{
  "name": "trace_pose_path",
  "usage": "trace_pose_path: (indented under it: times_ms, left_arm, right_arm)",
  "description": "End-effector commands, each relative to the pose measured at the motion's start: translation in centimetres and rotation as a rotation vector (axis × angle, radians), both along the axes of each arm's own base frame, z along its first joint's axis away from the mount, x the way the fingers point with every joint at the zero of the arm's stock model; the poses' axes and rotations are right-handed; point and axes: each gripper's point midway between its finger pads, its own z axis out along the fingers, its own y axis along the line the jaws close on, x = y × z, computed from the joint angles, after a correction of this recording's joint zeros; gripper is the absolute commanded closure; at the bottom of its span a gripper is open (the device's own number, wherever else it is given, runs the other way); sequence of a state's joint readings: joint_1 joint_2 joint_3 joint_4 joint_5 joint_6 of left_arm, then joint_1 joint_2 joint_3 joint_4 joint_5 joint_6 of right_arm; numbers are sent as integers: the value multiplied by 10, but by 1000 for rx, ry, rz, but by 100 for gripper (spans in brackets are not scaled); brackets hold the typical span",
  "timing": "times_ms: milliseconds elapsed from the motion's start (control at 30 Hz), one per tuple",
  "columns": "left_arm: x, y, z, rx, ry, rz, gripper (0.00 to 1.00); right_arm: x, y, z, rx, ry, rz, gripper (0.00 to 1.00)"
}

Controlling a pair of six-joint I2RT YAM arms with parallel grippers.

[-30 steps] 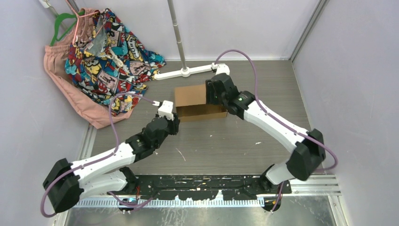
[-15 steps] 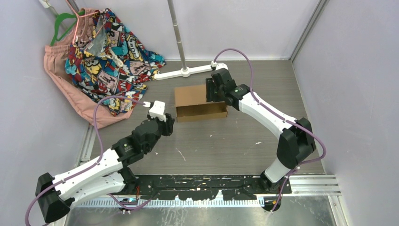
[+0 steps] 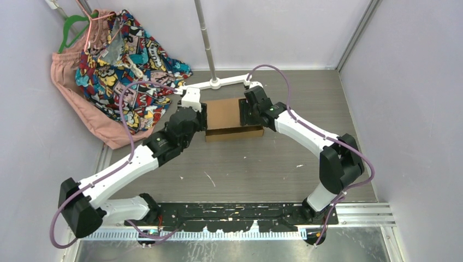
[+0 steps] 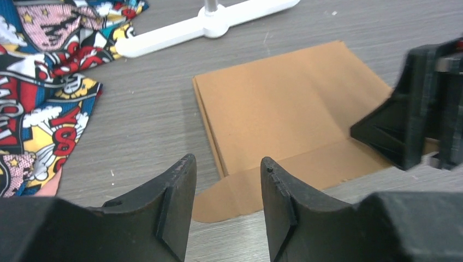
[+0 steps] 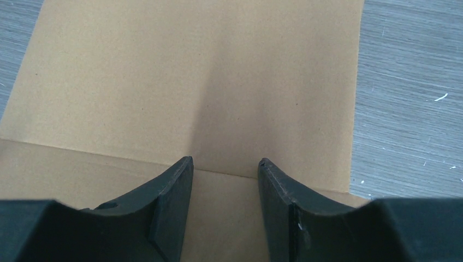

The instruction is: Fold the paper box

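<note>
The paper box [image 3: 224, 113] is brown cardboard, lying flat at the middle back of the table. Its lid [image 4: 284, 103] is partly down. A front flap [image 4: 306, 169] with a rounded tab splays out onto the table. My left gripper [image 3: 200, 117] is at the box's left edge. In the left wrist view it [image 4: 226, 164] is open, with the box's front left corner showing beyond the gap and nothing held. My right gripper [image 3: 244, 112] hangs over the box's right end. In its own view it [image 5: 225, 162] is open just above the lid [image 5: 191, 82], at the crease.
A heap of comic-print cloth [image 3: 125, 60] and a pink garment [image 3: 82, 106] lie at the back left, close to the left arm. A white stand foot [image 3: 215, 83] with an upright pole [image 3: 205, 33] sits right behind the box. Walls close in on the left, right and back.
The left arm has swung up and back, from the box's front left corner to its left edge, opening a little. The lid has gone down flatter under the right gripper.
</note>
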State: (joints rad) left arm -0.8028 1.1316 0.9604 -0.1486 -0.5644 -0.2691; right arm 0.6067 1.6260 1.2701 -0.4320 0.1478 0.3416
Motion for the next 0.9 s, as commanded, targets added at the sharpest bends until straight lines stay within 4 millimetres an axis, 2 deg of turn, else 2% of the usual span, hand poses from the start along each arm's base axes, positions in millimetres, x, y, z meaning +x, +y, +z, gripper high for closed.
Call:
trace_pose_path:
  times_ms: [0,167,300,467,867]
  left_arm:
    - [10,-4,-18,-27,72,-11,52]
    - [12,-18,-62,-11,162,-38,53]
    - [12,-27,-89,-18,207,-60,54]
    - [14,-29,-120,25,263,-51,55]
    - [15,-31,-166,59,333,-35,55]
  right_arm:
    - [3,2,0,14,-20,10,47]
    - [2,0,-10,8,-3,8,47]
    - [0,-1,-23,3,17,5,47]
    - [-1,-1,-36,8,35,2,47]
    - [-9,-4,-72,-8,95,-5,47]
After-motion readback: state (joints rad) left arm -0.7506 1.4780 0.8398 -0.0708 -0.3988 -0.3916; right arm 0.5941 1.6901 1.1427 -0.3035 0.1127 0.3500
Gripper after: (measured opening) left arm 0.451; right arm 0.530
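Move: At the left gripper, the lid's front-left corner lies about 12 cm below, some 2 cm ahead and 2 cm to its right. The box's middle is about 4 cm ahead, 9 cm right and 20 cm below, and the white stand base 15 cm ahead, 4 cm right and 21 cm below. The right fingers are already at the lid's front crease, roughly 1 cm below; from them the box's middle is 4 cm ahead, 5 cm left and 9 cm down. Sinking steeply, the left hand drops about 17 cm with its fingers tipping some 20 degrees downward, ending at the left end of the lid's front crease, where it comes close to or onto the cardboard. Beside it the right hand, still on the crease with its tips, presses the lid down another 6 cm, slowly at first. Both grippers stay half open. ##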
